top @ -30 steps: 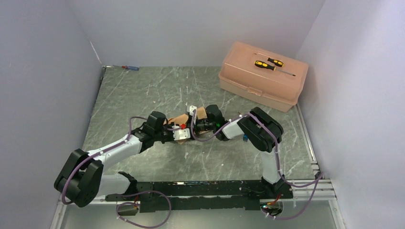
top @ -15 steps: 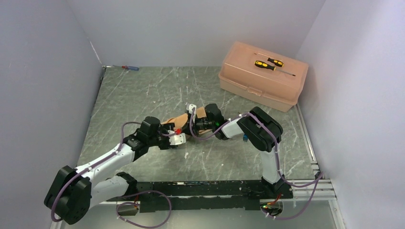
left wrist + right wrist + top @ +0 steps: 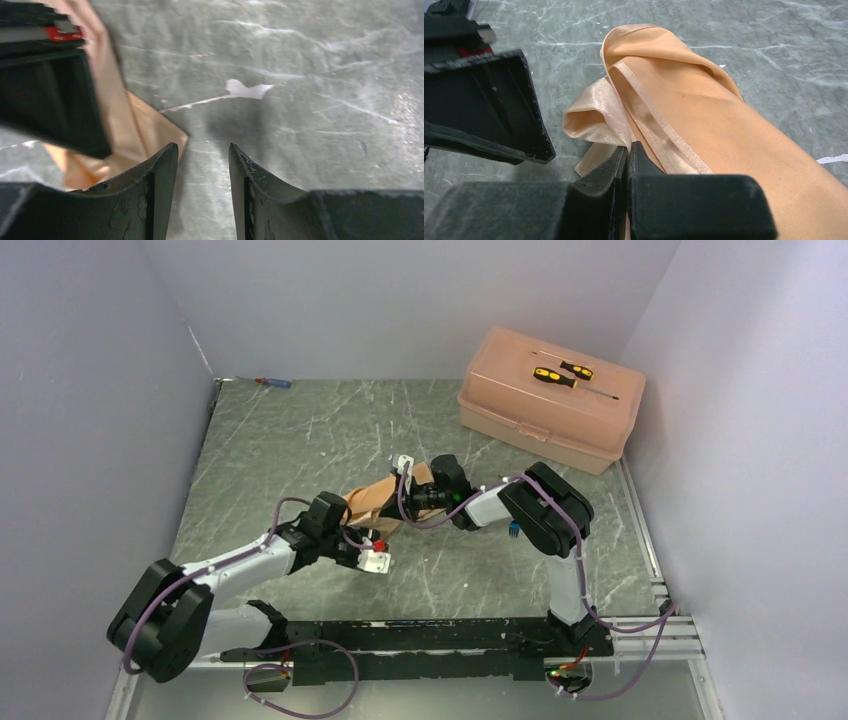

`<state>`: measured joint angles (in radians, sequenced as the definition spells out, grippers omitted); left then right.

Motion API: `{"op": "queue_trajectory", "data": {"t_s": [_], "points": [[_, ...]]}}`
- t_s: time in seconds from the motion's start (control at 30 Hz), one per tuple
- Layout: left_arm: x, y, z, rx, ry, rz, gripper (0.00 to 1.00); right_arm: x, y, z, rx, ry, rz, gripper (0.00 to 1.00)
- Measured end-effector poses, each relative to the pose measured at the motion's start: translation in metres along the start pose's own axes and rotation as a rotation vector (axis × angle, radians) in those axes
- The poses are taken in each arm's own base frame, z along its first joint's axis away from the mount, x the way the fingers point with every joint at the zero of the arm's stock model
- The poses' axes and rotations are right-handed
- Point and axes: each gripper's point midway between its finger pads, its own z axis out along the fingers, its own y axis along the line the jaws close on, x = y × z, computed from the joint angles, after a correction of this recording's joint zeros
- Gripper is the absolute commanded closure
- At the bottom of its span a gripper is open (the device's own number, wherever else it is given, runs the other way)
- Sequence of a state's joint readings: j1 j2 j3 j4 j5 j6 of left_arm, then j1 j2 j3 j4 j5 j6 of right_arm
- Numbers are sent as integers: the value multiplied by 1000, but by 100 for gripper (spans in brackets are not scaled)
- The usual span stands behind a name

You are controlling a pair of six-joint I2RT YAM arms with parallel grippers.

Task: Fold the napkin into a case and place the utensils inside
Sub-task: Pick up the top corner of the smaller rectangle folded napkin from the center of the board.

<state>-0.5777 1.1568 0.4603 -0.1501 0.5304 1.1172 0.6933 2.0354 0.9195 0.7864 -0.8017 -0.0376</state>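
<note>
The peach-orange napkin (image 3: pixel 372 500) lies loosely bunched and folded over itself at mid-table, not in the shape of a case. My right gripper (image 3: pixel 628 148) is shut on a shiny hemmed edge of the napkin (image 3: pixel 704 115), the cloth pinched between its tips. My left gripper (image 3: pixel 202 150) hovers just in front of the cloth's near corner (image 3: pixel 135 130), open, with only bare table between its fingers. In the top view the left gripper (image 3: pixel 377 558) sits on the near side of the napkin. A small blue bit (image 3: pixel 512 530) shows by the right arm's elbow; the utensils are otherwise hidden.
A pink plastic box (image 3: pixel 548 405) stands at the back right with two yellow-and-black screwdrivers (image 3: pixel 562 373) on its lid. A red-and-blue screwdriver (image 3: pixel 272 382) lies at the back left corner. A white mark is part of the table's surface. Walls enclose three sides.
My left gripper let go of the napkin, opened and drew back toward the near edge. My right gripper closed on the cloth's edge and stayed in place.
</note>
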Motion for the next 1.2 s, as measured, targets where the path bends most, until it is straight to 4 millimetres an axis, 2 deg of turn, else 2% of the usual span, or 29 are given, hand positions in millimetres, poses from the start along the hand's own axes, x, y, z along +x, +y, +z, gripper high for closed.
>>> {"op": "queue_trajectory", "data": {"t_s": [0.1, 0.2, 0.5, 0.6, 0.83, 1.03, 1.2], "points": [[9, -15, 8, 73, 15, 16, 51, 0, 0, 0, 1, 1, -2, 99], [13, -18, 11, 93, 22, 32, 52, 2, 0, -1, 0, 7, -4, 100], [14, -1, 21, 43, 28, 78, 52, 8, 0, -1, -1, 27, 1, 100], [13, 4, 26, 45, 34, 85, 58, 8, -1, -2, 1, 28, 0, 100], [18, 11, 34, 46, 60, 86, 88, 8, -6, -4, 12, 27, 4, 100], [23, 12, 34, 48, 86, 81, 97, 9, -16, -6, 33, 29, 3, 100], [23, 13, 34, 46, 93, 65, 97, 11, -22, -7, 46, 40, 8, 100]]}}
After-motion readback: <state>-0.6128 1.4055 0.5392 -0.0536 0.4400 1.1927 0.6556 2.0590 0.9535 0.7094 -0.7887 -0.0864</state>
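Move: The loose lower corner of the napkin lies about 2 cm ahead of my left hand, 1 cm to its right and 3 cm below; the fold pinched in my right fingers is some 6 cm ahead and 1 cm right of my left hand, level in height. A white mark on the board is about 3 cm back, 4 cm right and 5 cm down from my left hand. From my right hand that corner is roughly 4 cm back, neither left nor right, and 3 cm lower. I drop my half-open left hand about 2.5 cm with a slight backward dip, then slide it some 3.5 cm forward and a little right, low over the board, onto the napkin's loose corner and close my fingers to pinch it. My right hand keeps its pinch on the fold, sinking slightly and then easing about 2 cm forward and 1 cm right. ##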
